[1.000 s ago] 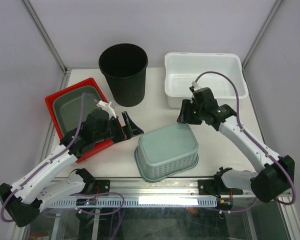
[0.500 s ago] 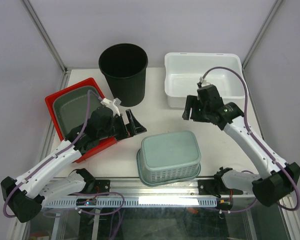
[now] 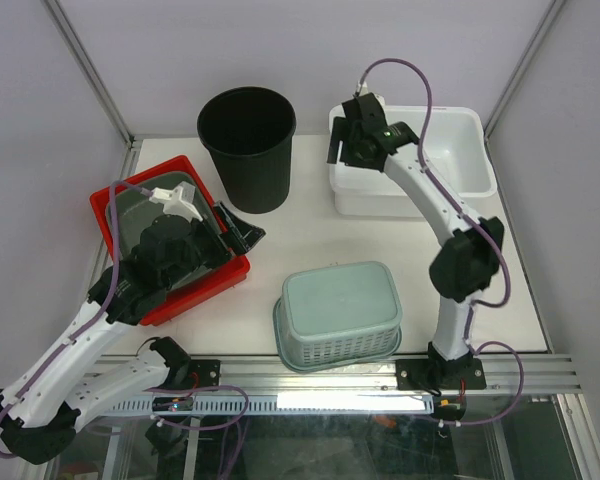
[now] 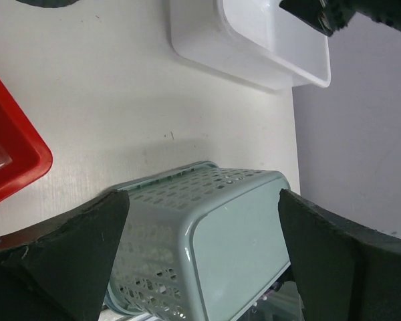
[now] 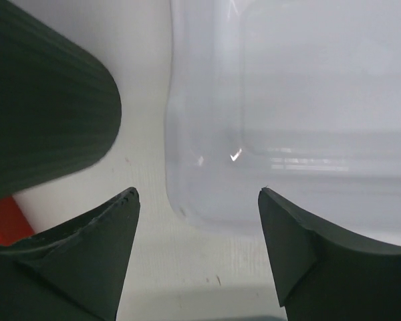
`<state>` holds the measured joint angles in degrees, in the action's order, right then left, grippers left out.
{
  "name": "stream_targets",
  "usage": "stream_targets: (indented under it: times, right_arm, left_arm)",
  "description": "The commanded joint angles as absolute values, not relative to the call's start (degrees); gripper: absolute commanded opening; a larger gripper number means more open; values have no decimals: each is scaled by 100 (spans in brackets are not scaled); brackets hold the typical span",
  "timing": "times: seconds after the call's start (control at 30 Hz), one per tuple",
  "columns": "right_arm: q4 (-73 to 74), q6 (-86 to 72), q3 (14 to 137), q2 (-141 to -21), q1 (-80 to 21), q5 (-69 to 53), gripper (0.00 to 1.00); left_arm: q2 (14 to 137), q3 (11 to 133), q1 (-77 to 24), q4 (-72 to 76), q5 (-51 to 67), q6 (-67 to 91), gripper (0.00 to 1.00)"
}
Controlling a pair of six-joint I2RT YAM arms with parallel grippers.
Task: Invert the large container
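Observation:
The large container is a pale green perforated basket [image 3: 338, 315]. It rests upside down on the table near the front edge, flat bottom up. It also shows in the left wrist view [image 4: 240, 247]. My left gripper [image 3: 238, 226] is open and empty, up to the left of the basket, over the edge of the red tray; its view [image 4: 202, 200] looks down on the basket. My right gripper [image 3: 352, 146] is open and empty, far from the basket, at the left end of the white tub; in its own view [image 5: 197, 194] nothing sits between the jaws.
A white tub [image 3: 410, 112] stands at the back right, also in the wrist views [image 5: 287, 100] [image 4: 267, 40]. A black bucket [image 3: 247, 145] [image 5: 40, 100] stands at the back centre. A red tray [image 3: 195, 290] holding a grey-green bin [image 3: 140, 210] lies at the left.
The basket tipped from a tilt to lie flat, upside down. My right arm swung back and up to the white tub. My left arm drew back left over the red tray.

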<state>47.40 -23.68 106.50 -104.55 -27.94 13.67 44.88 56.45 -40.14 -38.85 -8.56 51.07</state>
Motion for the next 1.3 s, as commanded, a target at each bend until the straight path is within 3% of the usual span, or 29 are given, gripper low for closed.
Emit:
stream_targets:
  times: [0.0,0.13,0.27,0.53,0.6,0.8,1.0,1.07,1.23,1.27]
  right_arm:
    - [5208,-2244,12435,-11762,-2746,1808,75]
    - [5456,-2296,13844,-12812,-2687,1862,75]
    - [4968,-2518,13631,-13053,-2493,1903,70]
    - [4558,-2396,13576,-13140,-2395,1137,40]
    - [4479,-2359,13522,-13058,-2391,933,39]
    - [4426,-2320,13423,-13160,-2382,1049,50]
    - [4412,-2357,13714,-13662,-2376,941,46]
    - [4491,-2375,13892,-13764,-2365,830,40]
    - [4403,-2453,13733,-13178,-2365,626,2]
    - [4331,-2482,13629,-12964,-2366,578,0]
  left_arm:
    - [4354,5809,-4031,-4011,-1339,5163,99]
    - [4203,5713,-4034,-4041,-1393,5386,99]
    - [4129,5647,-4026,-4034,-1345,5466,99]
    - [4203,5660,-4030,-4030,-1324,5449,99]
    - [4254,5652,-4025,-4011,-1334,5442,99]
    - [4341,5615,-4026,-3877,-1213,5387,99]
    - [4442,5787,-4032,-3823,-1053,5239,99]
    - [4443,5800,-4029,-3823,-1040,5238,99]
    - [4379,5687,-4032,-3823,-1043,5276,99]
    - [4369,5658,-4027,-3816,-1046,5281,99]
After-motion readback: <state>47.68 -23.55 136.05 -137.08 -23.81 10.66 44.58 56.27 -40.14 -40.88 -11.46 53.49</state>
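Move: The upper edge of the large white container's left wall is about 12 cm ahead of the right hand, 4 cm to its left and 9 cm lower; the container's middle is 12 cm ahead, 14 cm right and 15 cm below. The black bin stands about 10 cm ahead and 21 cm left of that hand, the overturned grey basket some 30 cm back and straight in line. From the left hand the container's middle is roughly 34 cm ahead and 34 cm right. The right hand reaches forward about 12 cm to the large container's left wall while sinking some 7 cm in the first half, partly closing its fingers on the way, then all but halts there before easing down another 3 cm or so. With one fingertip outside the wall and the other inside, it shuts the fingers from about half open and pinches the wall from above near the middle of that side, the wrist hardly turning. ##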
